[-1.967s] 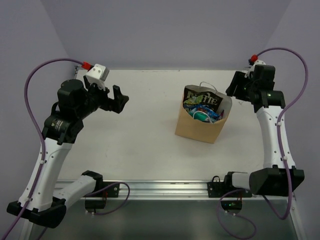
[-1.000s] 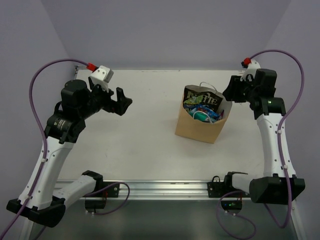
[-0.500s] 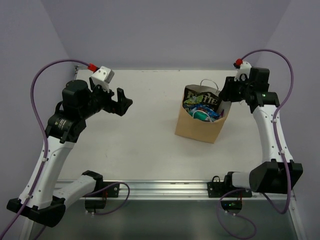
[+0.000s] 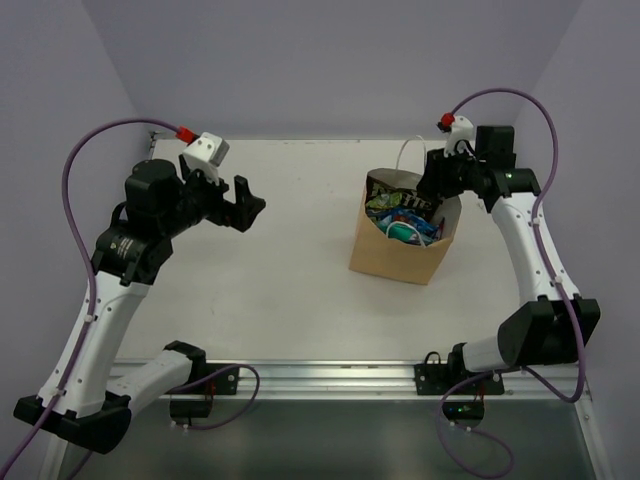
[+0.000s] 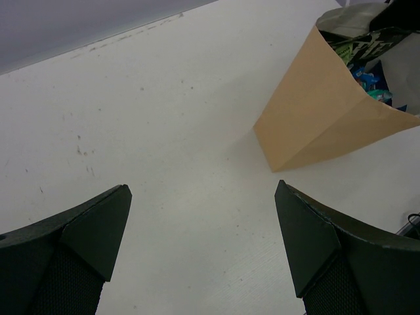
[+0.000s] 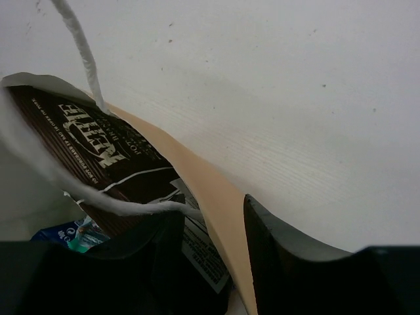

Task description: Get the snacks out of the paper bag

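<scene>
The tan paper bag [image 4: 398,258] stands upright right of the table's middle, its mouth open; the left wrist view shows its side [image 5: 315,118]. Snacks fill it: a long dark brown packet [image 4: 404,196] against the far wall, blue and teal packets [image 4: 412,230] below it. My right gripper [image 4: 433,184] is at the bag's far rim, open, one finger inside and one outside. Between them are the bag wall [image 6: 216,190] and the dark brown packet [image 6: 98,151]. My left gripper [image 4: 246,202] hovers wide open, far left of the bag, holding nothing [image 5: 202,187].
A white cord handle [image 4: 406,152] sticks up from the bag's far rim, and another cord [image 6: 79,39] crosses the right wrist view. The purple back wall lies just beyond the table's far edge. Bare white tabletop [image 4: 290,270] lies between the arms.
My right arm has swung in from the far right edge to the bag's far rim and lowered its fingers over the wall. The handle has lifted. The left arm barely moved.
</scene>
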Robot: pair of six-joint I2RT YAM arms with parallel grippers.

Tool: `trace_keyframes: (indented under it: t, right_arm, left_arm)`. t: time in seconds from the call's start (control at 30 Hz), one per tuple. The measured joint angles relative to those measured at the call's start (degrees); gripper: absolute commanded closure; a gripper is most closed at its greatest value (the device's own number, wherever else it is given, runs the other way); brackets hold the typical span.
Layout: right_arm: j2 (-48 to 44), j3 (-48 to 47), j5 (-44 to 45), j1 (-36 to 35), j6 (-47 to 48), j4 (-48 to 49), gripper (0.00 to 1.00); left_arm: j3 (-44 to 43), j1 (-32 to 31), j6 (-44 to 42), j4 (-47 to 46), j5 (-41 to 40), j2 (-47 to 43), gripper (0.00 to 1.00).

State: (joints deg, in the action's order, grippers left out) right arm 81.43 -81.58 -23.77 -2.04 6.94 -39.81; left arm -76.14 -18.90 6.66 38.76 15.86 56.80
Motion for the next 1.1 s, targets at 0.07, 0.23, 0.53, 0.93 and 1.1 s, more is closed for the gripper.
trace_keyframes:
  t: [0.07, 0.23, 0.53, 0.93, 1.1]
  right_arm:
    - [0.5, -0.8, 0.0, -0.2, 0.4, 0.0, 0.56]
    - [0.4, -1.6, 0.0, -0.2, 0.8, 0.4, 0.60]
    - [0.5, -1.9, 0.0, -0.2, 0.8, 1.5, 0.76]
    - [2.4, -5.3, 1.7, -0.6, 1.8, -0.9, 1.00]
    - [0.2, -5.7, 10.1, -1.8, 0.8, -1.1, 1.00]
  left_arm:
    - [0.0, 0.0, 0.0, 0.0, 0.0, 0.2, 0.00]
    - [0.0, 0.0, 0.0, 0.0, 0.0, 0.6, 0.00]
    - [0.0, 0.0, 0.0, 0.1, 0.0, 1.1, 0.00]
    - [-0.2, 0.0, 0.0, 0.2, 0.4, 2.6, 0.00]
    - [-1.5, 0.0, 0.4, 0.1, 1.8, 5.3, 0.00]
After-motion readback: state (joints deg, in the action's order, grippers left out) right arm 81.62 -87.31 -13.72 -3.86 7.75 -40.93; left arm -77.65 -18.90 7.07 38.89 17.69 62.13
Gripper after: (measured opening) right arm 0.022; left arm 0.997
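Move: The paper bag's rim at its back-right corner already lies between the right hand's half-open fingers, its pinch spot about 1 cm ahead and 1 cm above. The handle loop stands some 3 cm ahead, 3 cm to the left and 2 cm up; the black snack packet is about 1 cm back, 3 cm left and 5 cm down, the blue packets roughly 5 cm back, 5 cm left and 9 cm down. From the left hand that rim is some 12 cm ahead, 32 cm right and 10 cm lower. Easing up and forward about 1.5 cm each way, the right hand shuts its half-open fingers fully, pinching the bag's rim beside the handle's end, then pulls up and to the right, another 2 cm each way, twisting slightly clockwise. The left hand, staying wide open, creeps some 2.5 cm forward, down and right towards the bag. ##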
